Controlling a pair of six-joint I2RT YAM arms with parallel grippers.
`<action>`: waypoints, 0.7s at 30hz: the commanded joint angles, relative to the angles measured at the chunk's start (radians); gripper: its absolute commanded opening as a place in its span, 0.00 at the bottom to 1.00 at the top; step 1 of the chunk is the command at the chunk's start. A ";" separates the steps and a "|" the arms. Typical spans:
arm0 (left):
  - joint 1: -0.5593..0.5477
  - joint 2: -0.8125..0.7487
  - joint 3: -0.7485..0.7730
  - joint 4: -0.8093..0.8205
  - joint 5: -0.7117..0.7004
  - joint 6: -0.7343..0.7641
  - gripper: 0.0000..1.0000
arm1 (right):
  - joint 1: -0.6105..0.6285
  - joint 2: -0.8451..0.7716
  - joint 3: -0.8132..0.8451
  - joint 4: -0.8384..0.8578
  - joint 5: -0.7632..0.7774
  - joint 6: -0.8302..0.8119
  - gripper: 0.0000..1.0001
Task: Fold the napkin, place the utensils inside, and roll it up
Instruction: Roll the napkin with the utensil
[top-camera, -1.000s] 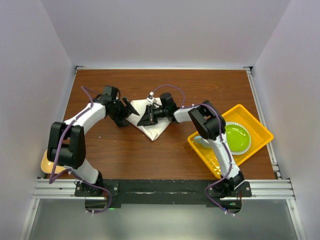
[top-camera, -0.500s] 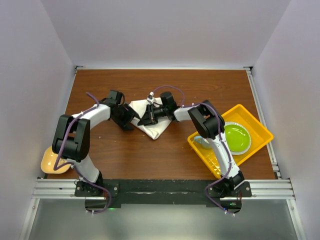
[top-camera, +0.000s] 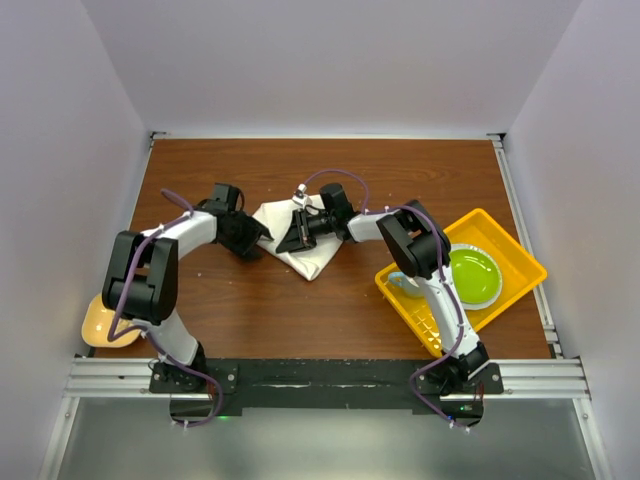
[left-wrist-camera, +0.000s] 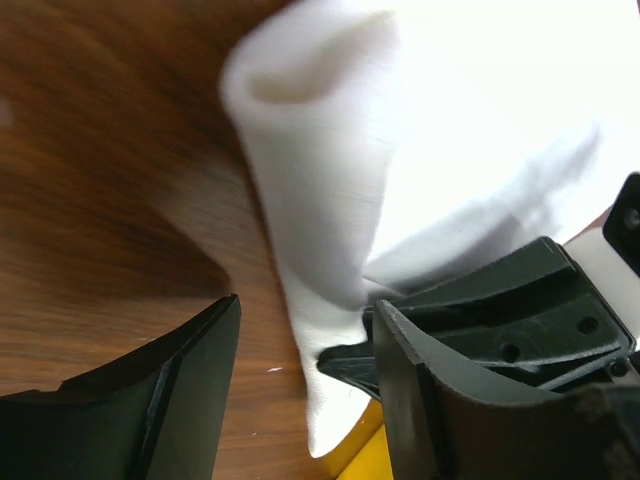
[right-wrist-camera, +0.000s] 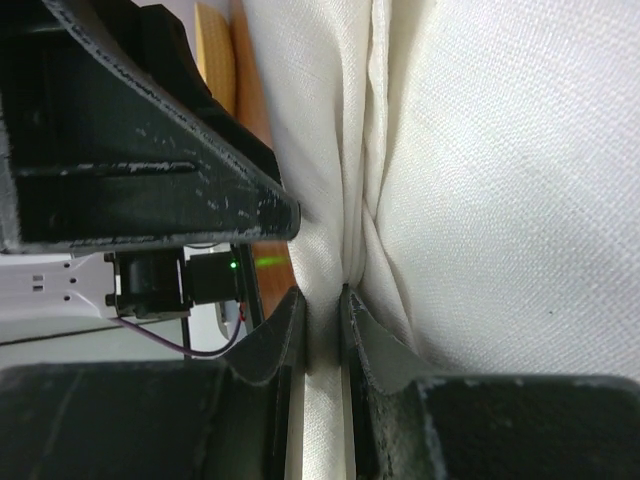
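The white napkin (top-camera: 308, 248) lies bunched and partly folded on the brown table, mid-left. My right gripper (top-camera: 287, 241) is shut on a fold of it; in the right wrist view the jaws (right-wrist-camera: 323, 297) pinch the cloth (right-wrist-camera: 480, 150) tightly. My left gripper (top-camera: 258, 238) is open at the napkin's left edge. In the left wrist view its jaws (left-wrist-camera: 305, 310) straddle the rolled edge of the napkin (left-wrist-camera: 320, 190), with the right gripper's black body (left-wrist-camera: 500, 310) just behind. The knife is out of view.
A yellow tray (top-camera: 515, 240) sits at the right with a green plate (top-camera: 472, 276) and a pale blue item (top-camera: 400, 284) in it. A tan plate (top-camera: 98, 322) lies at the near left edge. White walls enclose the table.
My left gripper has moved down to the napkin's left edge, its open jaws now around the cloth. The right gripper has stayed shut on the napkin.
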 joint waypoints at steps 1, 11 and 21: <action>0.019 -0.075 -0.034 0.063 -0.049 -0.032 0.61 | -0.004 0.061 -0.055 -0.157 0.062 -0.094 0.00; -0.028 0.046 -0.016 0.048 -0.012 -0.034 0.63 | -0.004 0.058 -0.049 -0.154 0.072 -0.091 0.00; -0.039 0.083 -0.004 -0.031 -0.076 0.072 0.19 | 0.001 -0.006 0.042 -0.435 0.162 -0.310 0.01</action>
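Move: The napkin's rolled edge lies between the left hand's open fingers, about 1 cm to their right and 1 cm below. The right gripper's fingertips, already pinching that roll, are some 4 cm right and 2 cm back. The napkin's flat part centres about 10 cm right, level ahead, 2 cm lower. From the right hand, the spot the left goes for is roughly 3 cm left and 2 cm ahead, level. After nudging left, the left hand shifts 2 cm right, sinks 1.5 cm and pinches the roll; right keeps hold. ##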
